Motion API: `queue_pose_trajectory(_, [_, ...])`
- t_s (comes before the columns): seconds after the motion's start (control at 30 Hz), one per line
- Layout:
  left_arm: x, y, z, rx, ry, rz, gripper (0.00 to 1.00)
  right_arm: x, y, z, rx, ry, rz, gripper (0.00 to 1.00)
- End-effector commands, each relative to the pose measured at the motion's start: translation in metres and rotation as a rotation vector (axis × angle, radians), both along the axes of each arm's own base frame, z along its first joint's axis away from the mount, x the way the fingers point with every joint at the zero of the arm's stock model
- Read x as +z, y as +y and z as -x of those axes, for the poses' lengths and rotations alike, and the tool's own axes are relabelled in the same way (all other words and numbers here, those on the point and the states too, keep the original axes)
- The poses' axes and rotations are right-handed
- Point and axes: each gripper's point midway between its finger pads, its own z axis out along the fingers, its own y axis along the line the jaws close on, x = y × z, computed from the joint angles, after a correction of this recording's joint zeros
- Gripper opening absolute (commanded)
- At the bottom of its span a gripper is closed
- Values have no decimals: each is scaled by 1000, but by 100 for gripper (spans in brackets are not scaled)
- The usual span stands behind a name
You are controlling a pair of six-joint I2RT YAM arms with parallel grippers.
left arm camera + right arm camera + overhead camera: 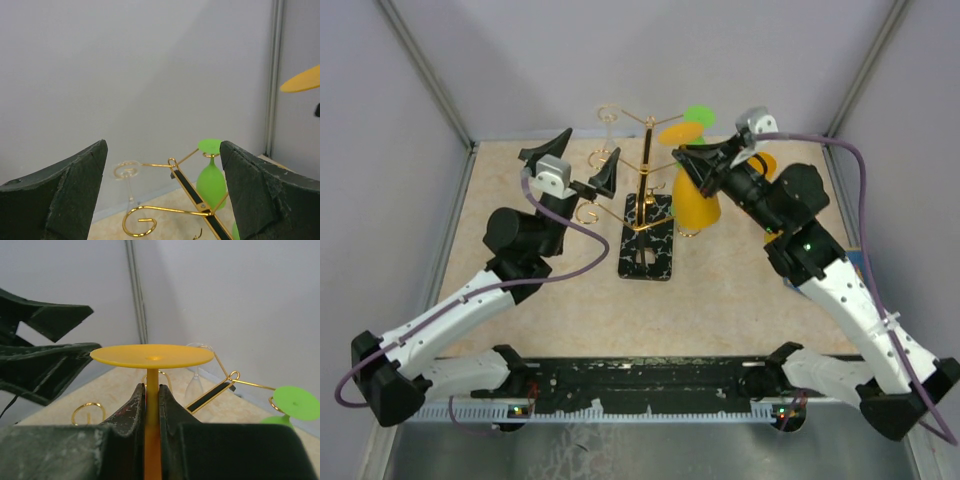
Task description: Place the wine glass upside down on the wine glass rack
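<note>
My right gripper [705, 168] [151, 394] is shut on the stem of a yellow wine glass [698, 200] [152, 356]. The glass is upside down, its round foot on top, just right of the wine glass rack [646, 205] [220, 390]. The rack is a gold wire stand with curled arms on a black veined base [660, 262]. My left gripper [582, 160] [162, 150] stands open and empty left of the rack's pole, level with the curled arms [165, 210].
A green glass [698, 115] [210, 180] [295, 402] hangs upside down from a far arm. A clear glass [608, 122] [129, 172] [196, 380] hangs from the far left arm. Grey walls close in the beige table [520, 200] at the back and sides.
</note>
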Motion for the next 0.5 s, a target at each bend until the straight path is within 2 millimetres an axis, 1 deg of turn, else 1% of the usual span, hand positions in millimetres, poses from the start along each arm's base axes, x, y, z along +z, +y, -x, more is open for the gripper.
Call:
queue_pose_trajectory(0.0, [-19, 4, -11, 34, 87, -25, 99, 11, -13, 33, 30, -122, -13, 0])
queue_pose_trajectory(0.13, [-21, 5, -13, 38, 92, -22, 99, 3, -19, 58, 65, -111, 3, 0])
queue_pose_trajectory(0.27, [-22, 6, -15, 41, 97, -14, 99, -18, -26, 70, 71, -63, 64, 0])
queue_pose_trajectory(0.4, [-25, 5, -16, 41, 103, -14, 99, -39, -39, 83, 60, -52, 103, 0])
queue_pose_trajectory(0.47, [-28, 6, -17, 47, 108, -15, 99, -51, -41, 88, 67, -42, 123, 0])
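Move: Just below the right hand, which already pinches the orange wine glass upside down by its stem, is the rack's empty front-right hook: about 13 cm down, some 2 cm back and 1 cm to the right. A green glass hangs on the middle-right hook, about 8 cm ahead of the hand, 2 cm right and 22 cm below. The empty front-left hook is some 17 cm left of the hand, 2 cm back and 13 cm below. From the empty left hand, the front-right hook is about 15 cm right, 3 cm back and 14 cm below. Drawing the inverted orange glass back towards the robot by about 7 cm, the right arm also takes it some 3 cm right and 3 cm down, past the rack's right side towards the height of the free front-right hook. Its fingers keep their pinch on the stem and the wrist barely turns. The left hand, open and empty, eases down about 2 cm. ##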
